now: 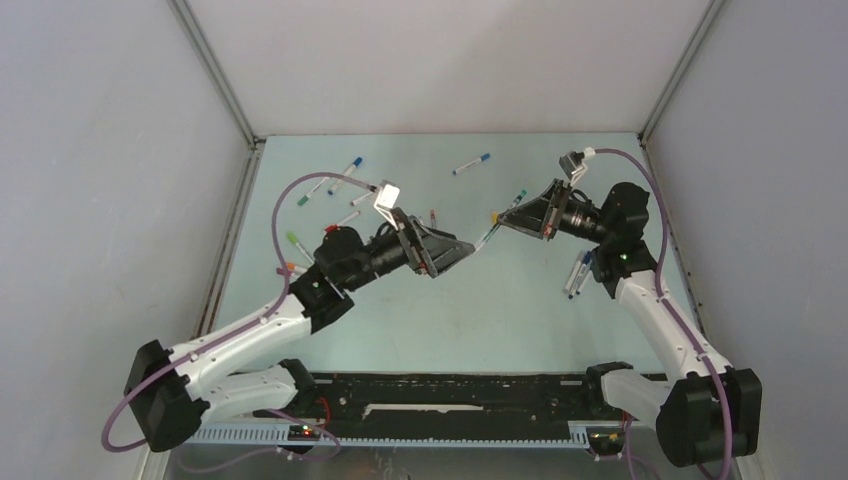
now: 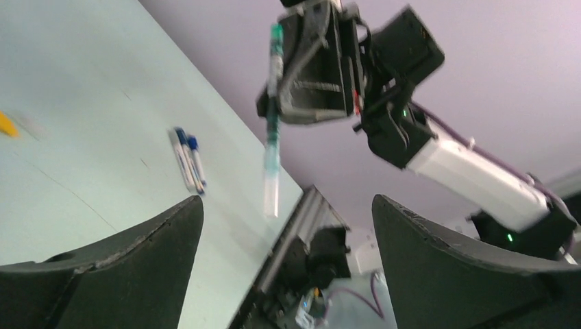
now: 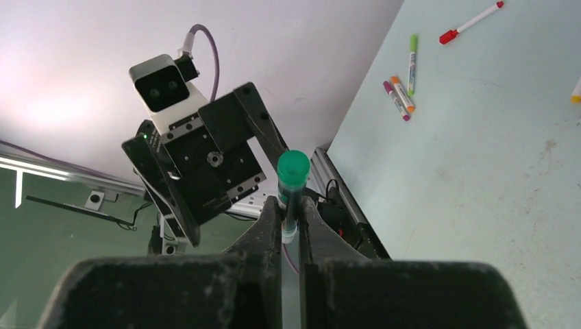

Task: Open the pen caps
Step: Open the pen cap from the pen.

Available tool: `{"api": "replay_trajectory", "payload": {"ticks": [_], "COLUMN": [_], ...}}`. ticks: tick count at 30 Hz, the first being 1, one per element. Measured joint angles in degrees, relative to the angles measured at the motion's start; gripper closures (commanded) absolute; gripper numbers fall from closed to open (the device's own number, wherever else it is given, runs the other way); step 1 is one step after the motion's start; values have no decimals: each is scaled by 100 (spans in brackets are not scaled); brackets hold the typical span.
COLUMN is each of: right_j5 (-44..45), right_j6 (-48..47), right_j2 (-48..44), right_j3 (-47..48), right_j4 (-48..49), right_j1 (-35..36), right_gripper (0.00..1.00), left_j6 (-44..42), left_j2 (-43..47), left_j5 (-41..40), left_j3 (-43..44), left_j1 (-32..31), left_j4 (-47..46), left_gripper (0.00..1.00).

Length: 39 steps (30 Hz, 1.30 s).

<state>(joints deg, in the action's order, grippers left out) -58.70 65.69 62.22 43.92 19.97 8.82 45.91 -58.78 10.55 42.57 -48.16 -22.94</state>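
Observation:
My right gripper is shut on a pen held above the table. In the right wrist view its green pen cap sticks out past the fingertips. In the left wrist view the pen hangs from the right gripper, green cap at the top and pale end at the bottom. My left gripper faces it just below, jaws wide open and empty, touching nothing. From above, the left gripper sits a short way left of the pen.
Capped pens lie scattered on the table: blue ones at the back, green ones at the left, three by the right arm. A red pen, a green pen and an orange-magenta pair show too.

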Motion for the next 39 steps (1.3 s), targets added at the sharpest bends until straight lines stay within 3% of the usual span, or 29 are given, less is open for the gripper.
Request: {"api": "replay_trajectory", "payload": {"ticks": [6, 13, 16, 20, 32, 39], "right_j5": [0, 0, 0, -2, -575, -286], "right_j6": [-138, -280, -337, -372, -520, -505], "right_j2": [-2, -2, 4, 26, 295, 914], "right_j3": [0, 0, 0, 0, 258, 903], "right_j4": [-188, -317, -374, -426, -496, -212], "right_j1": [28, 157, 212, 267, -83, -1137], "right_gripper": [100, 100, 100, 100, 100, 100], "left_j6": [203, 313, 367, 452, 728, 831], "left_j2": [-621, -1161, -1329, -1493, -1738, -1779], "left_j5": [1025, 1427, 1547, 1692, 1814, 2406], "left_j3": [118, 431, 538, 584, 584, 470], "left_j1": [7, 2, -15, -48, -59, -304], "left_j4": [286, 358, 269, 96, -308, -203], "left_gripper": [15, 37, 52, 98, 100, 100]}}
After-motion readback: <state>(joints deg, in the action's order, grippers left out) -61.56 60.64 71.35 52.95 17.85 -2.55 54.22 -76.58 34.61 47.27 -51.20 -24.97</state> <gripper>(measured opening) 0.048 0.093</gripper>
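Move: The pen's clear cap lies about 7 cm to the right of the open left hand, 1 cm back and 4 cm lower; from the right hand, which already grips the barrel, it is about 4 cm back, 3 cm left and 3 cm below. The gripped barrel is some 10 cm right and 3 cm ahead of the left hand. On the table, a yellow cap lies roughly 24 cm ahead, 14 cm right and 28 cm below the left hand. Left hand goes 8 cm right and down, pinches the clear cap, then backs off as right pulls forward and right. ##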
